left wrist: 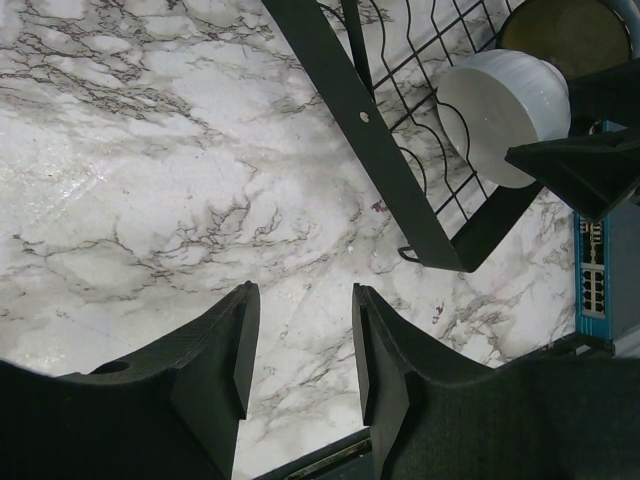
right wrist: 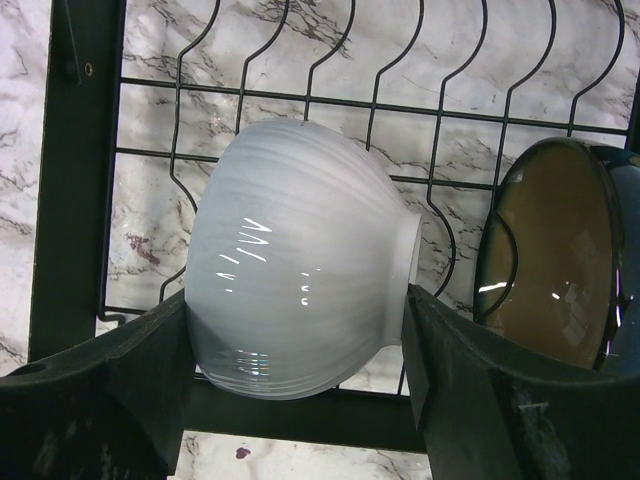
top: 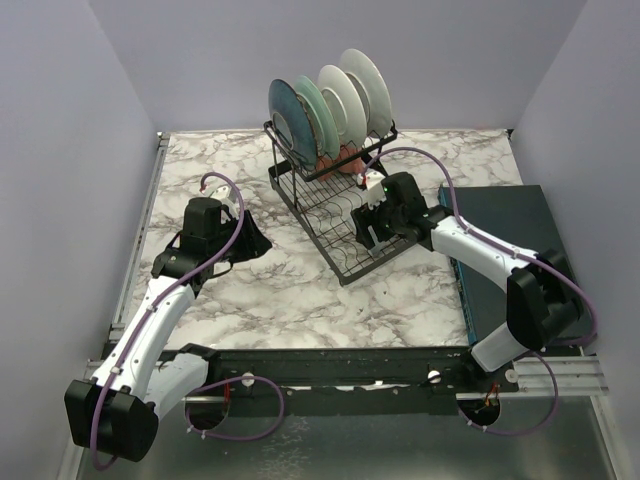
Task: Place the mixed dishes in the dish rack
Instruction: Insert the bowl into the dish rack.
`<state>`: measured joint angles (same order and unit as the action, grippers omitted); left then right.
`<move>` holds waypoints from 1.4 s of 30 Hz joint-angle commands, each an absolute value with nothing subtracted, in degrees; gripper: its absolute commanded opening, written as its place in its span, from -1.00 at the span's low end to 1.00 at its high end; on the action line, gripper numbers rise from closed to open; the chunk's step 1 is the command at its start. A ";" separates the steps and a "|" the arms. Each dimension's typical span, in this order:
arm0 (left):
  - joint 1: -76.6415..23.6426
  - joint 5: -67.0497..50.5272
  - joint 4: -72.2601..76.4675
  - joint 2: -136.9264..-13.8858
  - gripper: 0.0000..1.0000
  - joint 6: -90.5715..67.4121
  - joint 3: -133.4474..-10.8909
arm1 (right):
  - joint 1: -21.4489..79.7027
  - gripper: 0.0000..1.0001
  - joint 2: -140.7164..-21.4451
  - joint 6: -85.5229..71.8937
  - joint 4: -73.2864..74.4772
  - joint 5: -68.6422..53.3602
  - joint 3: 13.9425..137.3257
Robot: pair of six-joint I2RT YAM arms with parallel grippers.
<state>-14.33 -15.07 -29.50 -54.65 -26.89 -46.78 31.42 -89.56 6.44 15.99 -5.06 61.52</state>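
Observation:
The black wire dish rack (top: 292, 203) stands at the back middle of the table. Its upper basket holds a dark teal plate (top: 287, 112), a pale green plate (top: 311, 108) and two white plates (top: 352, 90) on edge, with pink mugs (top: 340, 158) below them. My right gripper (right wrist: 298, 320) is shut on a white ribbed bowl (right wrist: 300, 300), held on its side over the lower tray (right wrist: 80, 200). A dark bowl with a tan inside (right wrist: 555, 250) leans in the tray beside it. My left gripper (left wrist: 305, 345) hangs open over bare marble, left of the rack (left wrist: 350, 100), with nothing between its fingers.
A dark teal flat slab (top: 510, 250) lies along the right side of the table, under the right arm. The marble table (top: 290, 290) is walled by pale panels on three sides. A black rail runs along the near edge.

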 commanded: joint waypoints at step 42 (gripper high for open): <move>-14.33 -13.53 -30.05 -55.63 0.09 -25.49 -46.97 | 31.46 0.99 -80.21 2.86 16.08 1.77 62.06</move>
<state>-14.33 -14.68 -29.54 -55.55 -26.68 -46.78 31.48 -82.74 3.99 16.40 0.91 61.52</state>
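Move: The right hand still grips the white bowl, which stands on edge in the rack's lower tier, its middle about 1 cm ahead, 1 cm left and 2 cm below the hand point. The brown-blue bowl is roughly 7 cm ahead and 8 cm right, the rack's near corner about 10 cm back and 6 cm left, and the pink mugs some 17 cm ahead and 7 cm left. From the left hand, the white bowl lies around 22 cm right, 3 cm ahead and 8 cm lower. The right fingers spread wide, letting go of the white bowl, and rise about 4.5 cm, edging slightly right. ##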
